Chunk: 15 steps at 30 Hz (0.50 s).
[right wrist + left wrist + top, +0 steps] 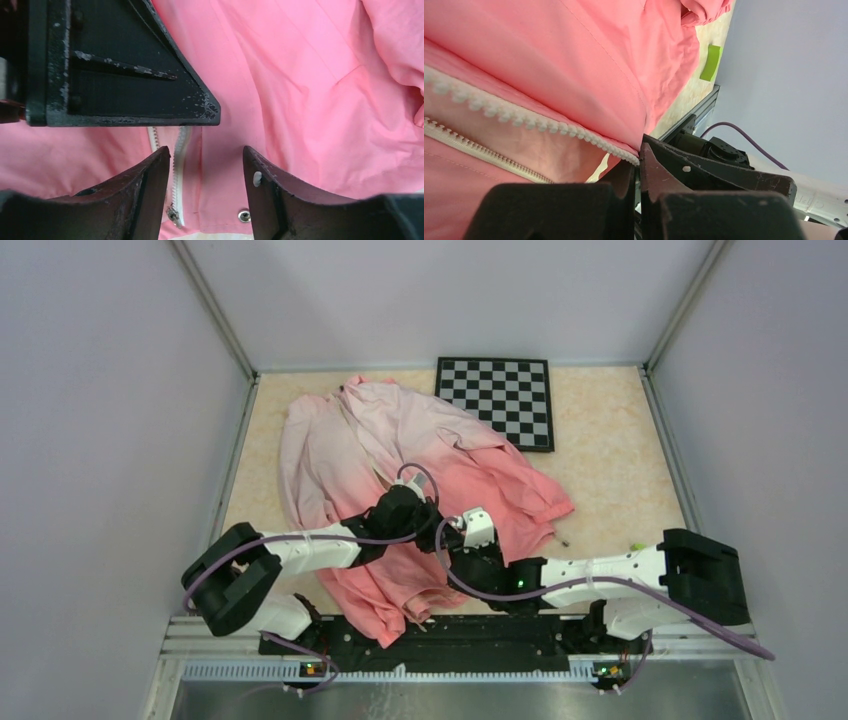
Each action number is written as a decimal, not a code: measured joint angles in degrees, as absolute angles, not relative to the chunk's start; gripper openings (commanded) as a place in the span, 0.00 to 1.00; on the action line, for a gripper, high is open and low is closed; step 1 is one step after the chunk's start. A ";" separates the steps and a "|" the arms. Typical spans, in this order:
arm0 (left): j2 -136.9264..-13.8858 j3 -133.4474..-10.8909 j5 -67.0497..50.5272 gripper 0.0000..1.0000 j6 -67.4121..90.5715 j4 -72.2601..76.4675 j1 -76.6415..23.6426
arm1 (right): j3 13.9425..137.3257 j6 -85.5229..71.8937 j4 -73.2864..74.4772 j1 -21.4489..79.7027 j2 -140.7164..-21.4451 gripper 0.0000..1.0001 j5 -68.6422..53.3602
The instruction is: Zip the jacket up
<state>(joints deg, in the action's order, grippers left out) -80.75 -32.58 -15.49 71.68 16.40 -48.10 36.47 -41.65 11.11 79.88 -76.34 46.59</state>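
The jacket (400, 455) lies crumpled on the table, pale pink at the far collar and coral at the near hem. My left gripper (428, 512) is shut on the jacket's front edge. In the left wrist view the white zipper teeth (524, 117) run straight into its closed fingertips (640, 155). My right gripper (452, 530) sits right beside it. It is open (206, 150) and hovers over the coral fabric. The white zipper (178, 160) and its metal slider (173, 215) lie just inside its left finger (145, 185). A metal snap (244, 215) lies near its right finger.
A black-and-white checkerboard (497, 400) lies at the back right, its corner touched by the jacket. A green tape mark (636, 546) and a small dark bit (566, 540) lie on the table to the right. Grey walls close in three sides. The left gripper's black finger (125, 65) fills the right wrist view's upper left.
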 measured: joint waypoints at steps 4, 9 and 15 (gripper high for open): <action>-80.49 -32.58 -15.49 0.00 71.88 16.25 -48.03 | 36.36 -40.14 8.62 79.88 -76.34 0.36 46.61; -80.34 -32.58 -15.55 0.00 71.85 15.99 -47.83 | 33.95 -37.58 3.38 79.75 -75.94 0.22 45.06; -80.34 -32.58 -15.62 0.00 71.81 15.11 -47.77 | 29.56 -34.65 -3.03 78.32 -73.25 0.00 41.76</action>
<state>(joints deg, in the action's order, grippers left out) -80.34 -32.58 -15.62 71.81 15.11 -47.77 29.56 -34.65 -3.03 78.32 -73.25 41.76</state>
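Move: The white zipper tape on the jacket's right front edge hangs from the left fingers; the stretch to grip lies some 2 cm to the right hand's left, level with it fore and aft, about 1 cm lower. From that hand, the facing tape runs roughly 4 cm left and 4 cm down, and the zipper's metal end piece sits 5 cm back, 2 cm left, 4 cm lower. For the left hand that stretch is about 3 cm back and 3 cm below. Edging left by about 1 cm, with a slight lift and then a dip back down, the right hand shuts its fingers from over half open to nearly closed, pinching the white tape and the pink cloth beside it just hemward of the left fingertips. The wrist rolls and swings counter-clockwise, about 5 degrees each. The left hand stays in place and keeps its hold on the tape. ##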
